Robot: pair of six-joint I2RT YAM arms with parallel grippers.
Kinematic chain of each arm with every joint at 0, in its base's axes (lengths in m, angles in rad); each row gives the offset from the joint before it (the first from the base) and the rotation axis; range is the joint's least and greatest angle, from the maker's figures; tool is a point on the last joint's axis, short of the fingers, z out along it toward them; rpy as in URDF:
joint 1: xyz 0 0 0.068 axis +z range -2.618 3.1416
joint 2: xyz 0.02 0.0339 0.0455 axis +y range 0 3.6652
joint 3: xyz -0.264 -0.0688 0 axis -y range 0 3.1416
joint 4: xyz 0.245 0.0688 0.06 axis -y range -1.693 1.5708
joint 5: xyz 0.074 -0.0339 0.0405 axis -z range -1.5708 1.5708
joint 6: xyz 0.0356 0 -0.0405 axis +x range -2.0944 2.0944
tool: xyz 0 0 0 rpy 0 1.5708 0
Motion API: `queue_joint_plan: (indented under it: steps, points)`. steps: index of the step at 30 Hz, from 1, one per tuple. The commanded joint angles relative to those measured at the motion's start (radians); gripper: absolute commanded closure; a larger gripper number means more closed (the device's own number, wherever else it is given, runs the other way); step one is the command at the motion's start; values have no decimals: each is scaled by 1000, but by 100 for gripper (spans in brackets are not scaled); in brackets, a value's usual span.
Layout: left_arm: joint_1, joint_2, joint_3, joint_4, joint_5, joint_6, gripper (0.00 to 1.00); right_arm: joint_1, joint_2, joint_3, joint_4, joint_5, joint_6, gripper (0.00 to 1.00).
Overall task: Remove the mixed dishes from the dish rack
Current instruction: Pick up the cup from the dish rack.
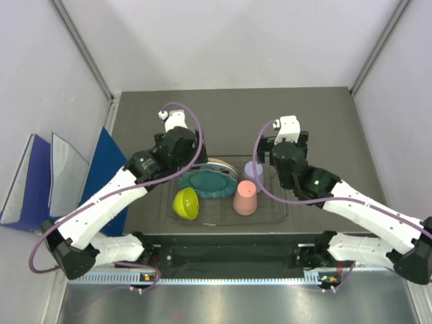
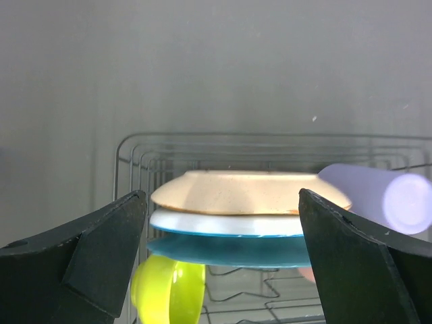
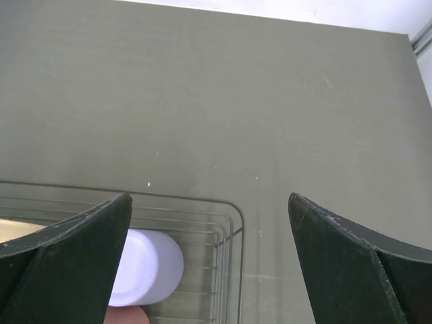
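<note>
The dish rack of thin dark wire sits on the dark mat in the top view. In it stand a teal plate, a white plate edge and a peach plate, with a yellow-green bowl, a salmon-pink cup and a lavender cup. My left gripper hovers open at the rack's back left. In its wrist view my left gripper frames the peach plate, white plate, teal plate, bowl and lavender cup. My right gripper is open and empty above the rack's back right corner, with the lavender cup by its left finger.
Blue and white binders lean against the wall left of the table. Bare dark mat lies beyond the rack. Grey walls close in the back and both sides.
</note>
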Motion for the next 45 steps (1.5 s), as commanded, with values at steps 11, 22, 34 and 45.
queue_joint_plan:
  steps: [11, 22, 34, 45]
  points:
    - [4, -161, -40, 146, 1, 14, 1, 56, 95, -49, 23, -91, 69, 0]
    - [4, -156, -34, 134, 7, 34, 1, 61, 192, -42, 65, -157, 104, 0]
    - [4, -159, -61, 145, 22, 38, 1, 61, 273, -39, 79, -194, 143, 9]
    - [4, -149, -78, 155, 33, 26, 1, 84, 268, -39, 17, -166, 204, 32]
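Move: The purple cup leaning in the dish rack is about 7 cm to the right gripper's left, level with it fore and aft, and some 14 cm below. The pink cup stands roughly 8 cm nearer the base than the purple one and 3 cm farther left; the stacked plates are about 14 cm left of the purple cup and 2 cm nearer. From the left gripper the purple cup lies some 20 cm right, 1 cm ahead and 13 cm down. Lower the open right gripper about 11 cm while carrying it some 7 cm left, tipping the fingers down roughly 15 degrees and turning slightly counter-clockwise, until they straddle the purple cup's upturned base. Then hold there and start closing, by under a third. Meanwhile lift the left gripper 5 cm above the plates, tilting it up slightly, and ease it back a little lower, still open. ##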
